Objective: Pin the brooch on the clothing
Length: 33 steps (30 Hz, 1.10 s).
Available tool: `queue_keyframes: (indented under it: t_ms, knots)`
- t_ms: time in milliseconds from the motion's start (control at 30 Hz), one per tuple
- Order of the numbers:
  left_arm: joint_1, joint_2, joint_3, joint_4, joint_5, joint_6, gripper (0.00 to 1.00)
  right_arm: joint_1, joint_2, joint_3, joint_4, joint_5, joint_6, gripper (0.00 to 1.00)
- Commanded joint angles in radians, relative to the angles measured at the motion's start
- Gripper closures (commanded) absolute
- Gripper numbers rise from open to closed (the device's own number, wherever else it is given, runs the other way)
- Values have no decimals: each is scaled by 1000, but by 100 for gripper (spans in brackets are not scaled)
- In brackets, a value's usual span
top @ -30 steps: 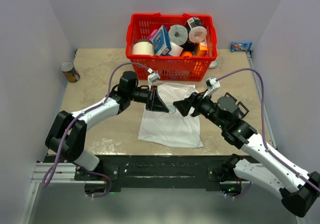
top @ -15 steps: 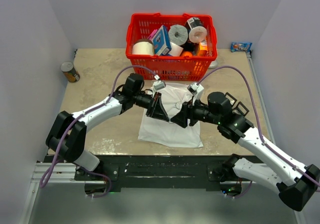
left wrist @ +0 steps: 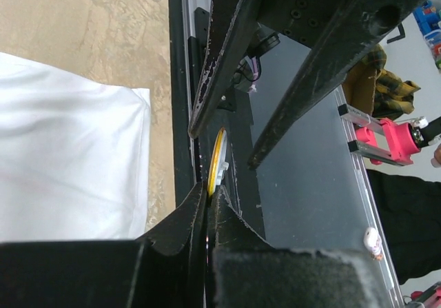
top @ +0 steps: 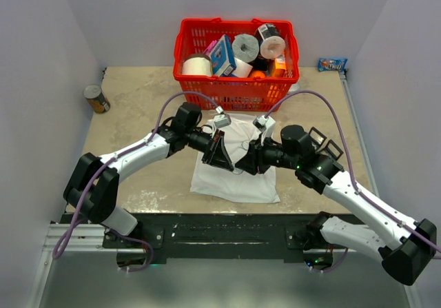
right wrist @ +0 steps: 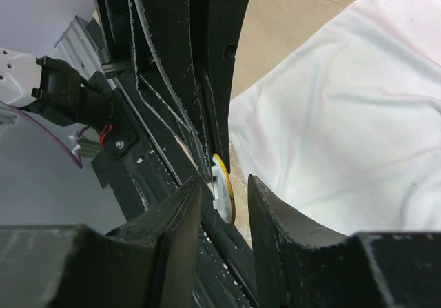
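The brooch [left wrist: 218,160], a thin gold-rimmed disc with a pale grey back, shows edge-on. My left gripper [left wrist: 212,192] is shut on its lower edge. In the right wrist view the brooch [right wrist: 224,186] hangs between the fingers of my right gripper [right wrist: 224,181], which is open, with a gap on each side of the disc. Seen from above, the left gripper [top: 232,166] and the right gripper [top: 242,167] meet tip to tip over the clothing [top: 238,185], a white T-shirt lying flat on the table. Its fabric [right wrist: 344,115] lies behind the brooch.
A red basket [top: 238,91] full of paper rolls and boxes stands just behind the shirt. A tin can [top: 96,99] stands at the table's left edge. A blue packet [top: 331,64] lies at the back right. The black frame rail [left wrist: 180,80] runs along the near edge.
My right gripper has moved left to meet the left one and narrowed its jaws around the brooch. The left gripper, still holding the brooch, has shifted slightly toward the near edge.
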Motion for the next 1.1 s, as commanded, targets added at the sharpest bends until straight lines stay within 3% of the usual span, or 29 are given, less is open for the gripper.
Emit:
queue_keyframes:
  t_ms: [0,300,400,433,467,567,667,767,1000,1067]
  knots:
    - [-6,-25,41,-5,37,29,100,-3,-5,0,37,-32,-26,66]
    - [-18,-34,41,-4,51,38,100,-3,-2,-46,108,-69,-1,79]
    - [-18,-38,41,4,35,33,100,-3,-2,-52,114,-73,0,87]
    - [-16,-41,43,10,25,23,96,-2,-8,-55,119,-67,6,97]
    - [-13,-45,43,16,20,16,79,-3,-14,-60,125,-58,12,100]
    - [-4,-58,27,79,-4,-51,51,-2,-57,-90,178,-12,60,100]
    - [19,-87,-48,303,-18,-224,43,-2,-116,-142,267,45,129,100]
    - [30,-95,-112,557,-17,-385,43,-3,-166,-193,358,106,190,100]
    - [30,-80,-166,710,-40,-530,44,-3,-226,-277,502,180,285,100]
    - [28,-72,-177,768,-41,-579,48,-2,-224,-280,505,178,287,100]
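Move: The brooch is still held at the left hand's tips, about 2 cm to the right of that hand's point. From the right hand, whose part-open fingers already straddle it, the brooch lies roughly 2 cm left, 1 cm ahead and 2 cm lower. From the right hand, the middle of the white clothing is some 11 cm ahead, 2 cm left and 20 cm down; the black frames are about 14 cm ahead, 28 cm right and 21 cm down. The right fingers pinch the brooch between their tips, easing down and slightly left about 1 cm as they shut. Only then does the left hand open to roughly half, letting go of the brooch, and rise about 4 cm, a little forward too. The right hand keeps its grip and lifts some 3 cm, drawing back to the right, its fingers tipping up about 20 degrees. ##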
